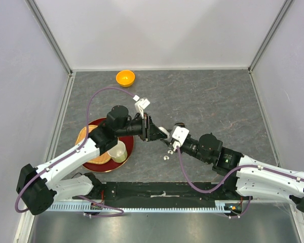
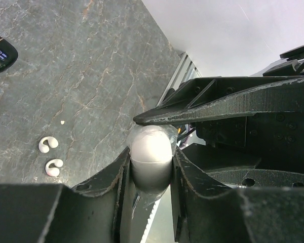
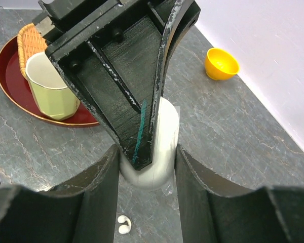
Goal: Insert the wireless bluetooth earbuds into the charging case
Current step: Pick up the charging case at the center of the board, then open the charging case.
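Note:
A white egg-shaped charging case [image 2: 151, 150] hangs above the table, pinched from two sides. My left gripper [image 2: 151, 159] is shut on it, with both pads against its flanks. My right gripper [image 3: 147, 169] is shut on the same case [image 3: 166, 144] from the opposite direction, and one of the left gripper's fingers [image 3: 122, 76] crosses in front of it. In the top view the two grippers [image 1: 151, 129] [image 1: 168, 137] meet nose to nose at mid-table. Two white earbuds [image 2: 49, 155] lie side by side on the grey table, also seen as the white earbuds [image 3: 124, 224] below the case.
A black case [image 2: 0, 52] with a small lit display lies on the table apart from the earbuds. A red tray [image 3: 10, 86] at the left holds a pale green cup [image 3: 48, 83] and a wicker basket [image 3: 29, 39]. An orange bowl [image 1: 125, 78] stands near the back wall.

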Controlling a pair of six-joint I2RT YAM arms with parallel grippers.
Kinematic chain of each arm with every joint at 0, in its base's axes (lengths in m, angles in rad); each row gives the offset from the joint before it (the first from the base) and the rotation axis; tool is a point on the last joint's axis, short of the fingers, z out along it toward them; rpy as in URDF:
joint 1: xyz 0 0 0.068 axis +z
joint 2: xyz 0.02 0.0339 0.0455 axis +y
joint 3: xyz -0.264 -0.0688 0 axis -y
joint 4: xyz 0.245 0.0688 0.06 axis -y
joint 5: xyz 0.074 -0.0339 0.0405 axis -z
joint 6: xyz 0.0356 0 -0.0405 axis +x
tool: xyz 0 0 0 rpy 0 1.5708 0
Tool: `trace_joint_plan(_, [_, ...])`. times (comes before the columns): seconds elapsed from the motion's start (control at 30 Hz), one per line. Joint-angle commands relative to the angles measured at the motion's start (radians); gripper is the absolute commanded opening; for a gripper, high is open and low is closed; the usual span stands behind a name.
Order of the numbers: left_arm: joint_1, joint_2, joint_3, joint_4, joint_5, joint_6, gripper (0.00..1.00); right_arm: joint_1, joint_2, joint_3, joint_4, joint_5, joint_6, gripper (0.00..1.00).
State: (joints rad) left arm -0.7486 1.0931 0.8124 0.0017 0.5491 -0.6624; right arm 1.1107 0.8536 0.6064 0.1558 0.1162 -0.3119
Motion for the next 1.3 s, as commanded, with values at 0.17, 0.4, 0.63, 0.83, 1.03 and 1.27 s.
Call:
trace_joint_plan(0.17, [-0.011,-0.108,-0.005,0.007,-0.164,0.056,0.02,0.006,-0.033,0.038,0.019,0.167,0.146,0.85])
trace_joint_plan(0.4, [-0.012,-0.375,-0.159,0.156,-0.454,0.18,0.02,0.003,-0.082,0.079,-0.074,0.261,0.439,0.98])
trace_joint_plan(0.63, [-0.012,-0.568,-0.364,0.451,-0.489,0.348,0.02,-0.015,-0.044,0.283,-0.225,0.223,0.861,0.98])
trace_joint_plan(0.83, [-0.011,-0.553,-0.375,0.555,-0.402,0.382,0.02,-0.225,0.056,0.427,-0.246,-0.114,1.152,0.98])
trace_joint_plan(1.03, [-0.014,-0.489,-0.357,0.62,-0.244,0.466,0.02,-0.368,0.212,0.432,-0.112,-0.596,1.522,0.98])
trace_joint_plan(1.27, [-0.015,-0.469,-0.392,0.699,-0.236,0.511,0.02,-0.368,0.271,0.279,0.245,-0.742,1.841,0.96])
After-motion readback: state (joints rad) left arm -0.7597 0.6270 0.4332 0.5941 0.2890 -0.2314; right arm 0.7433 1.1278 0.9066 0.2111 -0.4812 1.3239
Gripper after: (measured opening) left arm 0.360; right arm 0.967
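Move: Between the two hands, gripped by both, sits the plastic-wrapped white charging case, its middle about 1 cm right of the left hand point and about 1 cm ahead and 1 cm left of the right one. From the left hand, the two white earbuds lie some 20 cm below, level and about 2 cm right; the black case is roughly 13 cm ahead, 8 cm right and 20 cm below; the mug is level, 20 cm left and 16 cm below. Opening wide, the right hand lets go of the case, backs off a little to its right, rises some 13 cm, then swings back left and down, rolling steeply until its open fingers face the case again. The left hand keeps its grip and carries the case about 9 cm up and 7 cm left, away from the black case, rolling it some 50 degrees and tipping the fingertips upward. ##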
